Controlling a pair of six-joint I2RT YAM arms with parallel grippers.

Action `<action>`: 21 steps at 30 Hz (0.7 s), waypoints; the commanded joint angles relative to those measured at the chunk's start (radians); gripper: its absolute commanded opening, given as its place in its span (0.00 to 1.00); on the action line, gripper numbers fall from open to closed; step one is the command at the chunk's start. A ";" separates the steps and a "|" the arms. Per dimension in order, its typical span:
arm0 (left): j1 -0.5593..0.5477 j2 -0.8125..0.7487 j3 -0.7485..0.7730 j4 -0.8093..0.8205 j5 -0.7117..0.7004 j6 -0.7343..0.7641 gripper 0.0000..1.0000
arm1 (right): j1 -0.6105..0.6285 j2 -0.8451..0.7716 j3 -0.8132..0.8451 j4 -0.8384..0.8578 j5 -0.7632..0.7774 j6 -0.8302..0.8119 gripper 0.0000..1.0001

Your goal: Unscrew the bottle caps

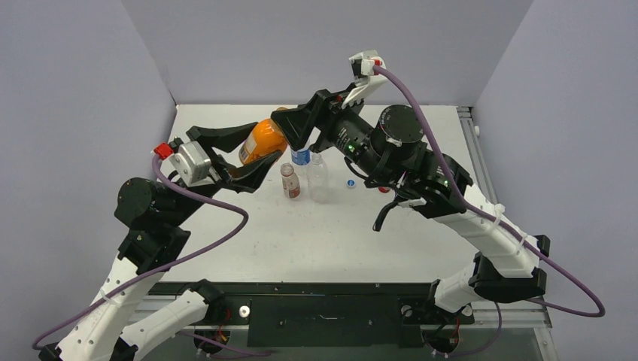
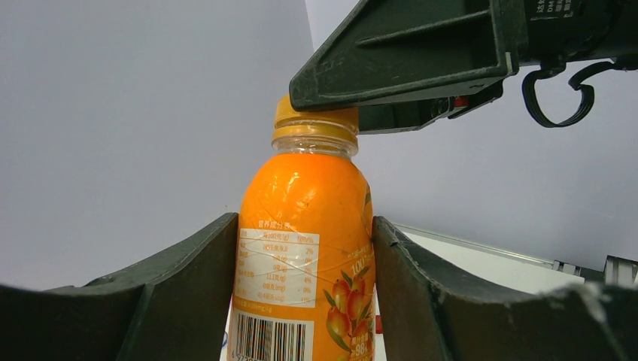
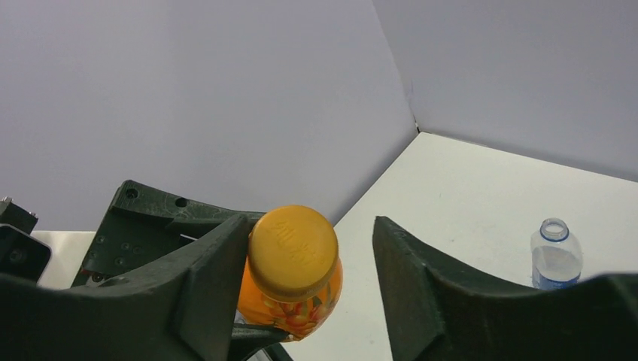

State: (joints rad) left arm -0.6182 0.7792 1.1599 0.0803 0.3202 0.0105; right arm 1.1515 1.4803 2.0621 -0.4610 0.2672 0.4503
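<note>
My left gripper [image 1: 252, 156] [image 2: 305, 233] is shut on the squat orange bottle [image 1: 263, 141] [image 2: 301, 203] and holds it tilted above the table. Its orange cap [image 3: 293, 252] [image 2: 312, 120] sits between the fingers of my right gripper [image 3: 310, 237] [image 1: 290, 126], which is open. The left finger touches the cap and the right finger [image 3: 406, 263] stands apart from it. On the table stand a blue-label bottle [image 1: 301, 156] [image 3: 555, 259] with no cap, a clear unlabelled bottle [image 1: 318, 179] and a short reddish-label bottle [image 1: 290, 180]. A blue cap [image 1: 350, 183] lies loose beside them.
A small red thing [image 1: 384, 189] lies half hidden under the right arm. Grey walls close the white table [image 1: 301, 241] at the back and on both sides. The right arm's purple cable [image 1: 451, 158] loops over the right half.
</note>
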 commanded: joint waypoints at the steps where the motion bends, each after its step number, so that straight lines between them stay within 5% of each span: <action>1: 0.005 -0.007 0.001 0.061 -0.018 0.022 0.00 | -0.017 0.021 0.033 0.062 -0.092 0.051 0.52; 11: 0.005 0.009 0.015 0.057 -0.041 0.035 0.00 | -0.089 0.042 0.050 0.065 -0.303 0.103 0.07; 16: 0.005 0.002 0.026 0.051 -0.012 -0.064 0.00 | -0.174 0.012 0.025 0.127 -0.617 0.069 0.00; 21: 0.006 0.002 0.063 0.004 0.161 -0.175 0.00 | -0.263 -0.048 -0.040 0.320 -0.843 0.063 0.00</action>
State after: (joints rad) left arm -0.6121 0.7856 1.1622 0.0887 0.3065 -0.0509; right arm 0.9413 1.5055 2.0495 -0.3645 -0.3180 0.5091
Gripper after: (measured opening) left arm 0.563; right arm 0.385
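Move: The orange bottle's cap sits between your open right fingers, about 1 cm to the left of that hand's point, level fore and aft. From the left hand, which holds the bottle body, the cap is roughly 7 cm up, 2 cm ahead and 3 cm right. Some 45 cm below the right hand, the brown bottle stands about 11 cm ahead and 3 cm left, and the clear bottle 10 cm ahead and 5 cm right. Close the right fingers on the orange cap while easing that hand about 1 cm left, then keep the pinch and turn the wrist counter-clockwise, gathering speed, for some 20 degrees in all. Hold the bottle body nearly still in the left gripper, with its grip unchanged. ##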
